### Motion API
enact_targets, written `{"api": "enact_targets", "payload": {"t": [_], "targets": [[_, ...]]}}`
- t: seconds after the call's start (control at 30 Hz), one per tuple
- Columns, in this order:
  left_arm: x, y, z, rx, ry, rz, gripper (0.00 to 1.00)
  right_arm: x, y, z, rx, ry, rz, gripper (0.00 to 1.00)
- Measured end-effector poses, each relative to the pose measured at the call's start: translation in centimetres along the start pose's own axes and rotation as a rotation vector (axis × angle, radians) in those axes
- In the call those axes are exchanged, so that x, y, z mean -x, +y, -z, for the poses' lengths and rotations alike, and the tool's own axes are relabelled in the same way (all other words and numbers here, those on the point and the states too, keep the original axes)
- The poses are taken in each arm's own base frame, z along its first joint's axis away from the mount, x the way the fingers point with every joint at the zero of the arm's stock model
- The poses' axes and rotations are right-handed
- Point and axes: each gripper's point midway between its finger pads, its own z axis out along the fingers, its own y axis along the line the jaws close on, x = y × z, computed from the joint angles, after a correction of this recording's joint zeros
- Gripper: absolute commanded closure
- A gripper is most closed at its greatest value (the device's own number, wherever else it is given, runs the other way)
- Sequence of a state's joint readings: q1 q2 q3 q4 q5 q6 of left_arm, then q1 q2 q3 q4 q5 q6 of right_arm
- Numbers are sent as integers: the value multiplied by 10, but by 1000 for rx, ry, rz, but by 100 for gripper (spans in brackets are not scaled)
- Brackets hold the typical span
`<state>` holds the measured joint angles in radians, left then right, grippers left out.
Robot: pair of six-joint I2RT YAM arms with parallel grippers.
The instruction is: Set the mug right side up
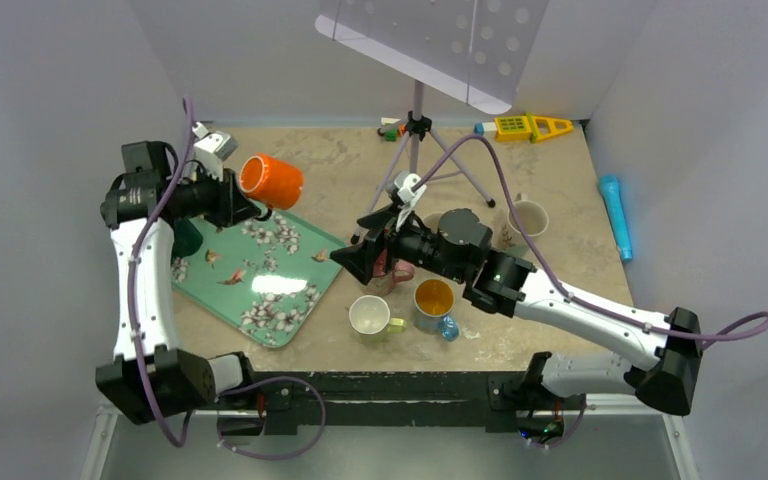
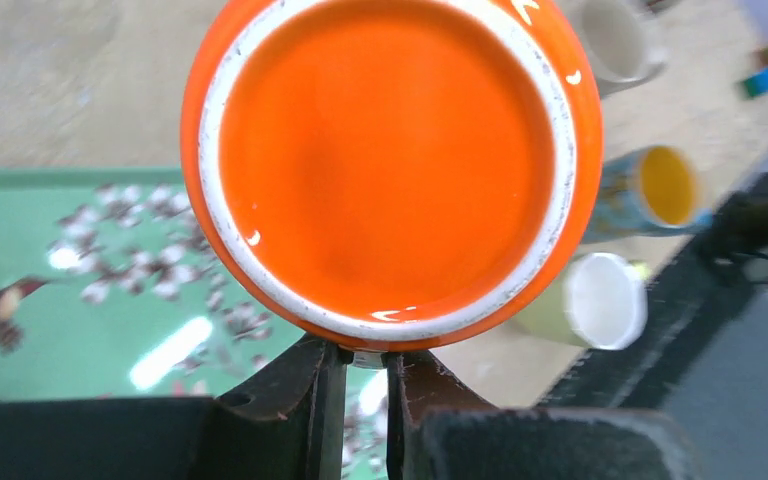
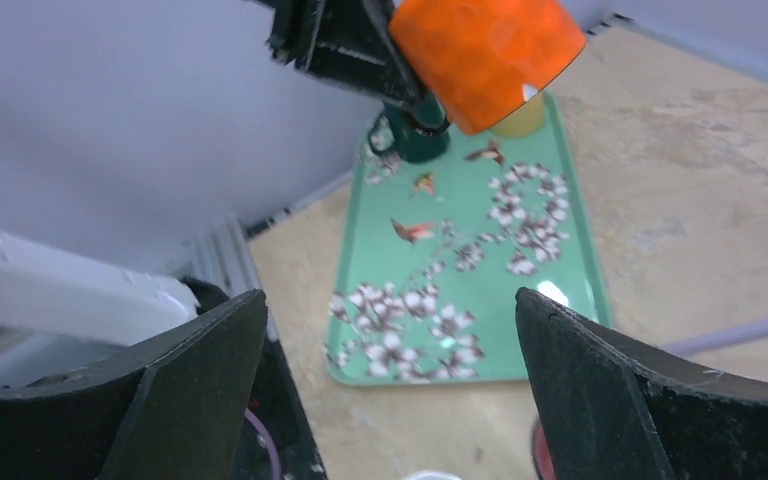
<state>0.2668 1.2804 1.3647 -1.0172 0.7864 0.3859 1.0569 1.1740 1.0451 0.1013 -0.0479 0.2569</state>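
Observation:
The orange mug (image 1: 272,180) hangs in the air over the far end of the green flowered tray (image 1: 260,270), tipped on its side. My left gripper (image 1: 245,205) is shut on it. In the left wrist view the mug's base (image 2: 385,160), orange with a white ring, fills the frame, and the jaws (image 2: 365,355) pinch a narrow part at its lower edge. The right wrist view shows the orange mug (image 3: 485,55) held up by the black left fingers (image 3: 350,40). My right gripper (image 1: 355,258) hovers mid-table, facing the tray, open wide (image 3: 390,320) and holding nothing.
A dark green mug (image 1: 188,238) stands on the tray's left end. A pale mug (image 1: 370,315) and a blue mug with yellow inside (image 1: 433,300) stand near the front edge. A beige mug (image 1: 528,218), a music stand (image 1: 415,130) and a blue cylinder (image 1: 615,215) lie farther back and right.

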Motion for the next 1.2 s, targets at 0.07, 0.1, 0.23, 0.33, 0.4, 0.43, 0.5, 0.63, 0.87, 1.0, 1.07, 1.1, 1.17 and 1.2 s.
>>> {"api": "enact_targets", "payload": {"t": [0.07,0.1,0.23,0.33,0.4,0.43,0.5,0.63,0.87,1.0,1.07,1.1,1.17,1.2], "targets": [[12,-35,17,-79,-61,-10,100,6,0,-9,22,-49,-60,2],[15,-52,25,-122,-84,-8,100,9,2,-13,42,-73,-92,2],[17,-107,48,-266,-135,16,100,25,17,-27,141,-161,-185,2],[14,-141,64,-350,-161,19,100,37,30,-34,214,-207,-223,4],[13,-157,72,-393,-174,14,100,46,37,-39,255,-234,-239,8],[11,-165,76,-418,-179,12,100,51,40,-41,272,-248,-248,11],[10,-177,83,-449,-190,6,100,59,46,-41,312,-279,-254,25],[6,-192,89,-489,-195,-17,100,77,61,-33,399,-348,-241,100],[1,-187,85,-458,-180,-84,0,78,65,-26,366,-284,-208,100],[-14,-141,69,-193,-122,-130,0,67,12,-23,55,-165,-141,100],[-27,-114,61,-60,-83,-140,0,60,-18,-7,-138,-85,-114,100],[-34,-99,57,1,-60,-141,0,58,-29,3,-209,-57,-107,100],[-46,-70,49,113,-4,-134,0,48,-58,37,-393,27,-96,100],[-50,-61,46,145,15,-129,0,44,-66,51,-449,58,-99,100]]}}
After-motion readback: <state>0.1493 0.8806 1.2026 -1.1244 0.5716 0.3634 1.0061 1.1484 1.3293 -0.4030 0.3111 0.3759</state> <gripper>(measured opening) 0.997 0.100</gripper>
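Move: The orange mug, already held by its handle in the left fingers, has its middle about 5 cm ahead, 2 cm right and 3 cm above them. The waiting right hand is roughly 10 cm back, 18 cm right and 8 cm higher. From the right hand the mug is some 14 cm ahead, 16 cm left and 5 cm lower; the pink mug stands 4 cm ahead, 5 cm right, 28 cm below. Left hand brings mug back about 15 cm, rising; right pinches its rim; left opens; right carries it rightward. ##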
